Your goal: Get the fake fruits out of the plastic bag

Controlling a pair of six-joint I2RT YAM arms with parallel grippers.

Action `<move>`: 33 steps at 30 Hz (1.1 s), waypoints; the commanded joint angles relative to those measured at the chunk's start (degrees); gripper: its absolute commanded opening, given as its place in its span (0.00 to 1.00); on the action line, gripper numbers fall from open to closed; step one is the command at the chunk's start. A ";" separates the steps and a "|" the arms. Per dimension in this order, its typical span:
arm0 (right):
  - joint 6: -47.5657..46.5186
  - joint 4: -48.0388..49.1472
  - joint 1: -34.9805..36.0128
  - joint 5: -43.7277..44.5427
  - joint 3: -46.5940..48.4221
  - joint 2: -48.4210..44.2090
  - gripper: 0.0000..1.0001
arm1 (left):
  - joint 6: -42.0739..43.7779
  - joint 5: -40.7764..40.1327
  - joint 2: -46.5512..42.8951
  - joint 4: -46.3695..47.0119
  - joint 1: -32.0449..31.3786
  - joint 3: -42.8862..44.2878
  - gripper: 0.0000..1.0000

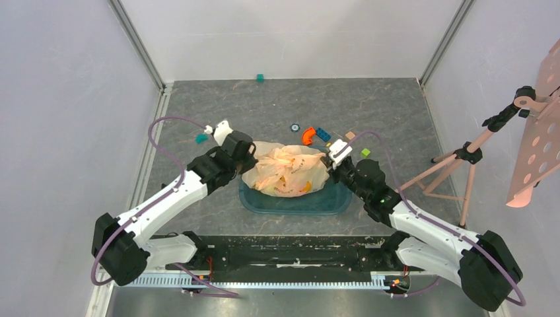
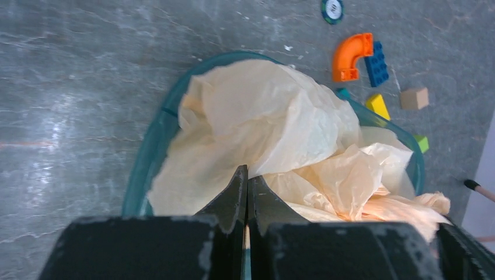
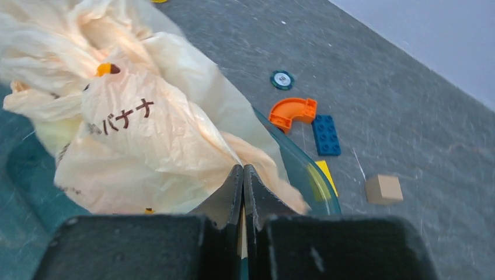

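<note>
The plastic bag [image 1: 287,170] is a crumpled pale peach heap with dark printed characters [image 3: 119,119], lying in a teal transparent tub [image 1: 297,201]. My left gripper [image 2: 248,172] is at the bag's left side, shut with a thin fold of the film pinched between its tips. At the bag's right side my right gripper [image 3: 243,168] is shut on another fold. The fake fruits are mostly hidden inside the bag. Orange-yellow banana pictures are printed on the film, one showing a yellow tip with a dark end [image 3: 105,69].
Behind the tub lie an orange curved piece [image 1: 308,136], a blue block [image 1: 323,133], a tan cube [image 1: 350,135], a green block [image 1: 365,152] and a round token [image 1: 294,127]. A teal block [image 1: 261,78] sits far back. A pink tripod stand [image 1: 462,158] is at the right.
</note>
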 commanded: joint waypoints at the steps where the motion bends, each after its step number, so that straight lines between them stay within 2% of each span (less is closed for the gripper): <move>1: 9.53 -0.15 -3.23 7.36 -1.13 -2.34 0.00 | 4.84 -0.45 -3.21 -0.79 3.99 -2.95 0.02; 7: 17.08 -3.95 -6.56 14.12 -2.43 -5.09 0.00 | 5.92 1.53 -4.84 -0.85 8.48 -5.49 0.02; 13: 17.11 -5.73 -7.06 15.88 -3.74 -7.91 0.00 | 6.73 2.03 -5.38 -0.85 9.73 -6.27 0.02; 18: 13.41 -5.98 -7.06 12.30 -3.85 -10.23 0.00 | 9.61 4.98 -5.51 1.65 9.73 -6.60 0.02; 22: 10.79 -5.95 -7.08 8.46 -3.49 -12.65 0.00 | 18.34 12.88 -7.76 7.38 9.73 -6.09 0.04; 23: 10.43 -6.00 -7.06 7.71 -3.34 -12.87 0.00 | 20.03 14.41 -8.85 8.04 9.73 -5.42 0.22; 24: 10.16 -6.00 -7.06 7.05 -3.29 -12.88 0.00 | 22.37 15.74 -9.85 8.46 9.73 -4.38 0.46; 26: 9.96 -6.08 -7.05 5.94 -3.18 -12.51 0.00 | 26.31 19.25 -11.81 9.70 9.64 -2.18 0.69; 28: 9.96 -6.22 -7.03 4.45 -2.90 -11.77 0.00 | 31.04 23.50 -13.43 12.60 9.22 -0.65 0.78; 30: 9.95 -6.39 -7.06 3.01 -2.49 -10.81 0.00 | 35.84 28.10 -13.60 14.31 7.66 1.62 0.83; 33: 10.04 -6.87 -7.07 2.10 -1.70 -9.83 0.00 | 42.30 28.31 -11.31 14.35 1.93 4.77 0.85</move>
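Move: Both grippers are already shut on the plastic bag, facing each other across it. From the left hand the bag's middle is about 12 cm to the right, 3 cm back and 8 below, with the teal tray's middle some 14 cm right, 6 back and 15 below. From the right hand the bag's middle lies roughly 12 cm left, 3 back and 8 below; out on the table, about 15 below, are the orange curved block 9 ahead and 5 left, and the blue brick 9 ahead and 1 left. The hands pull the pinched bag apart: the left goes about 5 cm to its left while sinking some 3 cm, the right draws about 7 cm to the right, turning clockwise some 20 degrees, then keeps its pinch and eases back a little. After a short hold the left fingers open wide and let go, and that hand climbs roughly 10 cm off the bag, swinging back to the right, turning clockwise and tipping its fingers upward. ##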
